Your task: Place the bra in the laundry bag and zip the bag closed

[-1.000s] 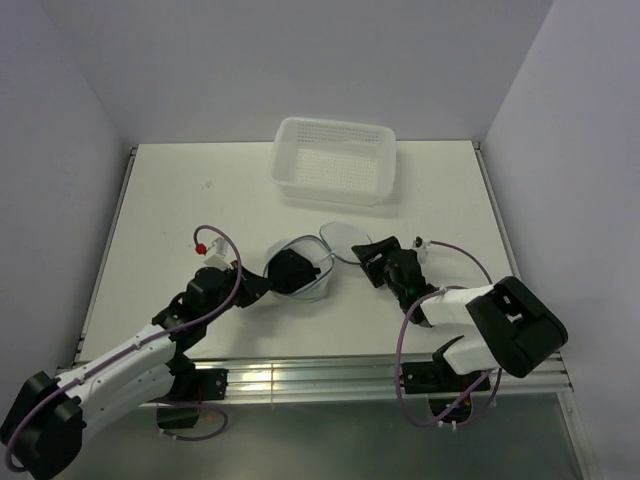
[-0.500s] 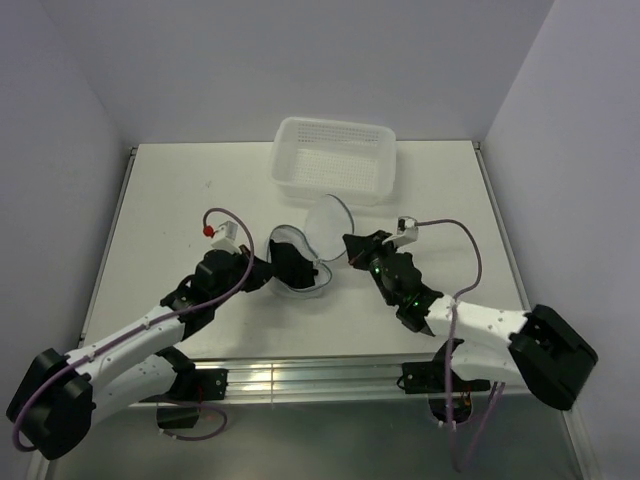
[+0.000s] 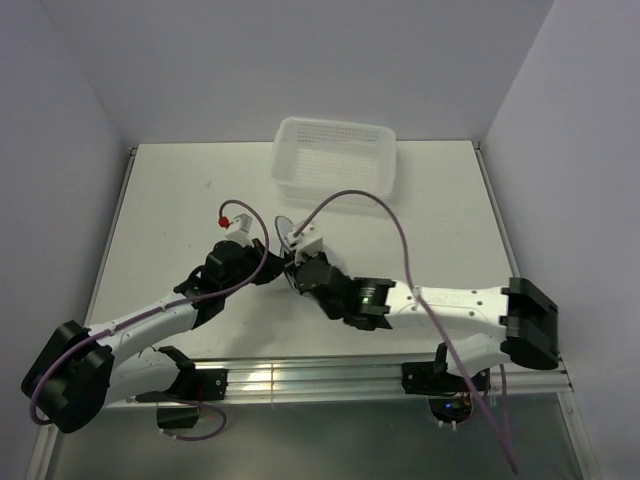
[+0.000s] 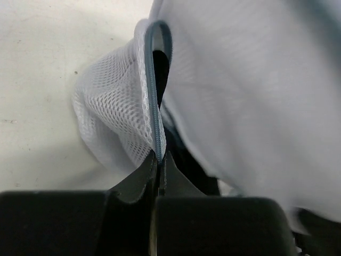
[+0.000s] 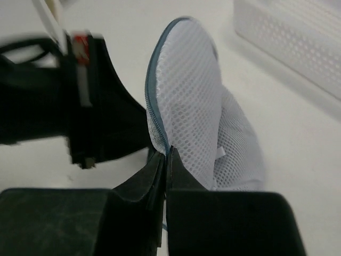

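Note:
The laundry bag [image 5: 198,106], a white mesh pod with a grey-blue zipper rim, stands on edge on the table between my two grippers. My left gripper [image 4: 159,156] is shut on the zipper rim, and the black bra [image 4: 161,69] shows in the gap between the bag's halves. From the other side, my right gripper [image 5: 167,153] is also shut on the rim. In the top view the left gripper [image 3: 270,270] and right gripper [image 3: 293,264] meet mid-table, and only a sliver of the bag [image 3: 285,225] shows beyond them.
A white perforated basket [image 3: 335,160] stands at the back of the table, also seen in the right wrist view as the basket [image 5: 290,32]. The right arm's purple cable [image 3: 360,197] loops over the table. The right arm reaches in from the right, raised above the table.
My right arm has swung left across the table to the bag and shut on its rim. The bag's open halves have come together. The left gripper has shifted slightly back, still gripping.

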Controlling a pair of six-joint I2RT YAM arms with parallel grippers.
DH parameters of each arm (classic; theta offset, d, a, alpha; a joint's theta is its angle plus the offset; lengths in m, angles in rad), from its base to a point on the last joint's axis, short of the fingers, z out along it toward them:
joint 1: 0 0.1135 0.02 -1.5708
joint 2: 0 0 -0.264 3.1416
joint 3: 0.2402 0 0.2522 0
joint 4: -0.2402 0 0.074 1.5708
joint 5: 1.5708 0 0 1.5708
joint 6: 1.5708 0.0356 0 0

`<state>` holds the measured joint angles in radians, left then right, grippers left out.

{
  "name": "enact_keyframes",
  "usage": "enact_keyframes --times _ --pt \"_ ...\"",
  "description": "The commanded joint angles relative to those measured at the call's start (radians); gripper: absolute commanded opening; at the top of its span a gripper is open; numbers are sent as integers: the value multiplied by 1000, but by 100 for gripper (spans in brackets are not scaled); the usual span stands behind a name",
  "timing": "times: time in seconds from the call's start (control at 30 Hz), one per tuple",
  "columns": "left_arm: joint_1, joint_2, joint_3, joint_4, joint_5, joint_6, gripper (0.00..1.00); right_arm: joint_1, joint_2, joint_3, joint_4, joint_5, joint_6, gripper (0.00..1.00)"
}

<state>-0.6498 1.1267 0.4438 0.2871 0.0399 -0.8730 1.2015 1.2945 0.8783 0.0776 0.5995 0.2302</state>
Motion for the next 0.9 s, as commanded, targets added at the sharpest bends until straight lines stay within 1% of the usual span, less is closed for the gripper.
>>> enact_keyframes --times 0.0,0.17,0.2,0.23,0.3,0.37,0.4,0.47,0.5,0.57,0.6,0.63,0.67,0.7,0.73,0.77,0.8,0.83,0.87 --pt "-2 -57 36 63 41 26 0 50 124 94 -352 317 35 0" --pt "6 -84 18 60 75 14 0 47 128 105 -400 485 95 0" --pt "7 -79 15 66 84 14 0 56 88 81 -295 482 -14 6" --pt "7 -76 15 69 84 14 0 56 88 58 -294 482 -15 6" --pt "18 -64 16 73 86 22 0 81 34 18 -169 349 -75 13" --pt "39 -41 9 113 104 20 0 104 25 -5 -128 257 -65 16" --pt "48 -33 4 133 132 14 0 122 29 -10 -83 135 -86 17" --pt "65 -4 -11 191 158 6 0 150 83 -7 -16 108 -95 18" --pt "68 4 -16 205 182 6 0 159 104 5 -12 76 -97 19" --pt "72 15 -17 216 195 14 0 161 173 65 -45 74 -106 25" --pt "75 13 -14 210 196 23 0 162 190 86 -114 82 -103 55" --pt "84 4 -19 208 199 28 0 162 199 114 -142 98 -103 72" --pt "93 -2 -25 211 202 29 0 162 190 119 -166 102 -97 80" --pt "101 -8 -36 211 210 31 0 161 171 119 -200 97 -82 91" --pt "110 -19 -42 213 222 29 0 156 140 101 -205 68 -75 96" --pt "124 -24 -50 216 229 28 0 150 61 88 -205 43 -69 96" --pt "130 -25 -56 224 233 26 0 139 19 76 -205 4 -63 97" --pt "133 -30 -65 228 241 26 0 126 -25 53 -203 -47 -54 97" --pt "140 -28 -70 230 244 26 0 100 -109 42 -203 -117 -42 96"
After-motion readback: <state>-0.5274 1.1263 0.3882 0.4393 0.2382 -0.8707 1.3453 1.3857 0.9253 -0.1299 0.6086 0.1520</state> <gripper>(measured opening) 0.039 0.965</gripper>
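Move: The right hand already pinches the zipped edge of the lid flap; the laundry bag's middle lies about 4 cm to its right, 2 cm ahead and 12 cm below, with the black bra inside at much the same spot. The white basket stands some 25 cm ahead and 11 cm right, 17 cm lower. From the left hand, which holds the bag's rim, the bag's middle is about 7 cm right, 2 cm ahead and 5 cm down. Right hand drops, swings some 6 cm right, then left and back, releasing the flap; the left still grips. ##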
